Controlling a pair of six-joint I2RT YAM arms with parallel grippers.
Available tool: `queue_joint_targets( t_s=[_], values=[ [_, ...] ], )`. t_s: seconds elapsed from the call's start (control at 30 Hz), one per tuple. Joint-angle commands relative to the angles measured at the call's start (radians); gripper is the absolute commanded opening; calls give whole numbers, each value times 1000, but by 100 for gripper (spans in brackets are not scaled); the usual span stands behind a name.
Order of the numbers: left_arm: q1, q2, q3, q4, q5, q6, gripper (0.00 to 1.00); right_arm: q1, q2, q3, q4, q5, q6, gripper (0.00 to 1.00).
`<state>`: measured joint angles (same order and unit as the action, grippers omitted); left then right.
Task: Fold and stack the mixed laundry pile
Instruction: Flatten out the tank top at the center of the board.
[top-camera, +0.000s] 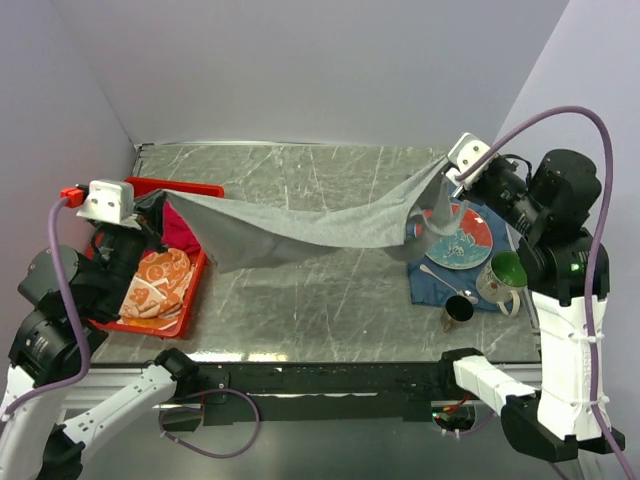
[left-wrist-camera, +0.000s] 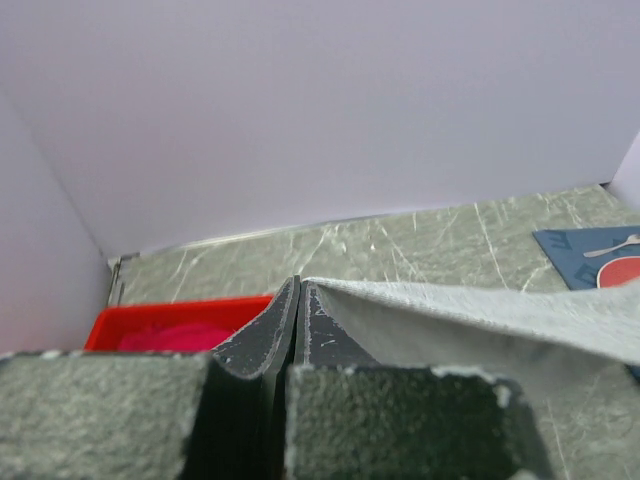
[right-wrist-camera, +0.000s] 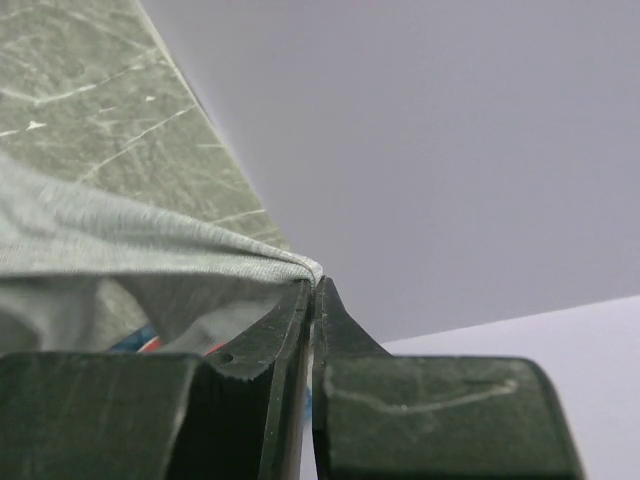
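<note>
The long grey garment (top-camera: 300, 225) hangs stretched above the table between both arms. My left gripper (top-camera: 152, 200) is shut on its left end over the red tray; in the left wrist view the grey garment (left-wrist-camera: 480, 320) runs off from the closed left gripper (left-wrist-camera: 300, 285). My right gripper (top-camera: 443, 183) is shut on the other end, and the right wrist view shows the grey garment (right-wrist-camera: 150, 250) pinched at the tips of the right gripper (right-wrist-camera: 315, 282). The crimson-magenta shirt (top-camera: 180, 228) and the orange-and-white patterned cloth (top-camera: 155, 282) lie in the red tray (top-camera: 190, 305).
On the right, a dark blue placemat (top-camera: 430, 285) carries a red-and-blue plate (top-camera: 465, 240), a spoon (top-camera: 445, 280), a green mug (top-camera: 503, 275) and a small dark cup (top-camera: 459, 310). Lilac walls close in the table at back and sides.
</note>
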<state>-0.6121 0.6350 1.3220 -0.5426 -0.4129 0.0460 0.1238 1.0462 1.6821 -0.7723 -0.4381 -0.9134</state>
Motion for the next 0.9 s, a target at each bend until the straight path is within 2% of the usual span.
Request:
queue_joint_targets(
  t_s=[0.0,0.13,0.2,0.23,0.27,0.3,0.33,0.37,0.4,0.43,0.47,0.5,0.53,0.57,0.63,0.67,0.7,0.73,0.77,0.8,0.83,0.87],
  values=[
    [-2,15,-53,153,57,68,1,-18,23,-108,146,36,51,0],
    [6,109,-151,291,-24,71,1,-23,130,-206,300,81,131,0],
    [58,210,-213,409,23,61,1,-26,217,-184,340,90,175,0],
    [177,253,-230,446,96,-11,1,-27,335,-156,355,96,221,0],
    [248,353,-242,478,246,-85,1,-29,406,-118,355,110,255,0],
    [308,415,-259,569,288,-153,1,-30,478,-13,354,134,290,0],
    [384,483,-264,611,324,-247,1,-29,637,46,343,163,342,0],
    [400,635,-233,648,347,-282,1,-27,719,115,331,191,373,0],
    [413,723,-189,659,355,-319,1,-26,807,307,286,229,395,10],
    [435,812,-126,618,362,-404,12,-21,1007,441,222,255,419,24],
    [443,1009,64,551,358,-441,24,-15,1110,593,61,272,433,46],
    [445,1108,182,459,343,-471,37,-13,1200,883,1,288,439,59],
    [452,1281,303,249,321,-509,51,-10,1323,986,-34,317,442,72],
    [456,1346,506,171,309,-515,54,-9,1337,1022,-41,325,435,83],
    [463,1431,632,60,273,-514,62,-9,1220,856,48,302,407,92],
    [463,1428,672,62,272,-502,64,-9,1150,605,167,279,391,96],
    [463,1412,665,81,301,-459,66,-10,1017,493,216,236,333,98],
    [465,1361,646,119,322,-437,67,-10,964,399,231,91,288,98],
    [463,1329,591,134,359,-416,68,-10,918,270,178,19,230,99],
    [463,1295,553,145,432,-370,68,-10,857,221,141,-57,115,100],
    [460,1229,516,147,483,-356,68,-9,835,181,98,-159,60,100],
    [459,1198,434,138,532,-348,69,-10,824,127,35,-198,-2,100]
  ],
)
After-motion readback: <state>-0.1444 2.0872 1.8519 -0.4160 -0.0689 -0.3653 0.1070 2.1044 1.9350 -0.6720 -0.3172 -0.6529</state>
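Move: High over the board, both closed hands still hold the grey tank top stretched between them. The board's centre lies about 20 cm ahead, 22 cm right and 40 cm below the left hand; the red bin is some 15 cm ahead, 17 cm left. From the right hand the centre is about 12 cm ahead, 22 cm left; the round plate is 12 cm ahead, 9 cm right, and the mug is level with it, 19 cm right. Flinging the tank top out and down over the board, both arms sweep forward more than 35 cm while sinking about 30 cm and tipping their fingers down some 45 degrees. Both grippers open wide late in the forward swing, letting go of the cloth; the right hand then draws back about 10 cm, still sinking, above the cloth's right end. ##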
